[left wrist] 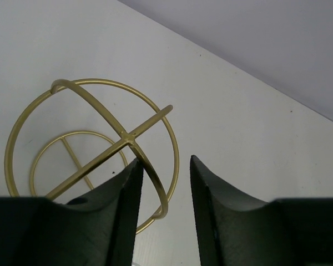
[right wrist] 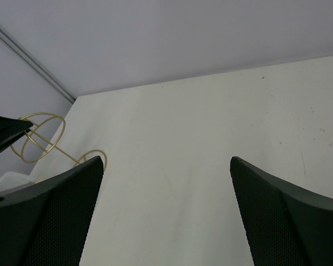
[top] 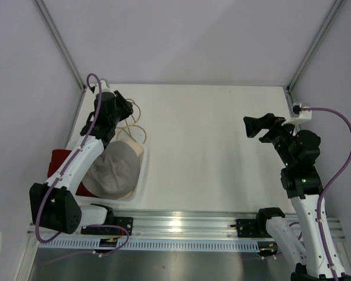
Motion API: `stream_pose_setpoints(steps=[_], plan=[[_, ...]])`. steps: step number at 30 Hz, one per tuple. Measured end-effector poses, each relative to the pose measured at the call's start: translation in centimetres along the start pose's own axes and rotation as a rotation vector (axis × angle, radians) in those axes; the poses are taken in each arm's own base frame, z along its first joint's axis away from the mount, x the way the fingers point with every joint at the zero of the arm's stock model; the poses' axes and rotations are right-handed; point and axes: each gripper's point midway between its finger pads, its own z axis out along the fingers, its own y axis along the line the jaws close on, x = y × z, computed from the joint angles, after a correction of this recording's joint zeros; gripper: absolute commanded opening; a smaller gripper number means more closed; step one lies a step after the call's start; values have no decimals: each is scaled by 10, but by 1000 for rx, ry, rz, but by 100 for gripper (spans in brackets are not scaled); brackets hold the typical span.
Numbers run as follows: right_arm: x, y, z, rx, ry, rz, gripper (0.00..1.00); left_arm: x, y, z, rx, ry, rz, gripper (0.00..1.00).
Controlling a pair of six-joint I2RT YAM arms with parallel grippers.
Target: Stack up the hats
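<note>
A beige hat (top: 114, 170) lies crown up in a shallow clear tray (top: 143, 173) at the left of the table, partly under my left arm. A dark red hat (top: 57, 161) shows beside it at the table's left edge, mostly hidden by the arm. Beyond the tray, my left gripper (top: 126, 108) (left wrist: 165, 160) reaches over a gold wire stand (left wrist: 94, 138). Its jaws stand narrowly apart with one wire loop between them, close against the left finger (left wrist: 127, 188) and apart from the right one. My right gripper (top: 250, 127) (right wrist: 166, 160) hangs wide open over bare table at the right, holding nothing.
The gold wire stand (top: 136, 126) (right wrist: 41, 136), made of rings and crossbars, rests on the white table (top: 210, 146) near the back left corner. Grey walls close in the back and both sides. The arm bases and a metal rail (top: 181, 225) run along the near edge.
</note>
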Motion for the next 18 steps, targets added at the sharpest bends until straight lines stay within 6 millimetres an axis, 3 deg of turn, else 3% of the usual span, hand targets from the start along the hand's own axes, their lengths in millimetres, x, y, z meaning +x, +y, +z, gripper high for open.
stream_pose_setpoints(steps=[5,9,12,18], plan=[[-1,-1,0,6,-3,0,99,5,0,7,-2,12,2,1],[-2,-3,-1,23,-13,2,99,5,-9,6,32,8,16,1],[-6,-9,-4,61,-34,18,99,19,-21,3,75,40,38,1],[-10,-22,-7,147,-65,54,99,54,-74,-20,225,114,101,1]])
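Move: The gold wire stand's near dome wire already lies between the left hand's half-open fingers, the stand's middle some 2 cm ahead, 1 cm left and 8 cm below. From that hand the grey hat is about 19 cm back, 8 cm left, and the red hat roughly 20 cm back, 22 cm left, both some 16 cm lower. From the right hand the stand lies around 13 cm ahead, 46 cm left and 18 cm below. Left fingers close on the stand's dome wire, then draw it right about 9 cm, turning 15 degrees clockwise. ##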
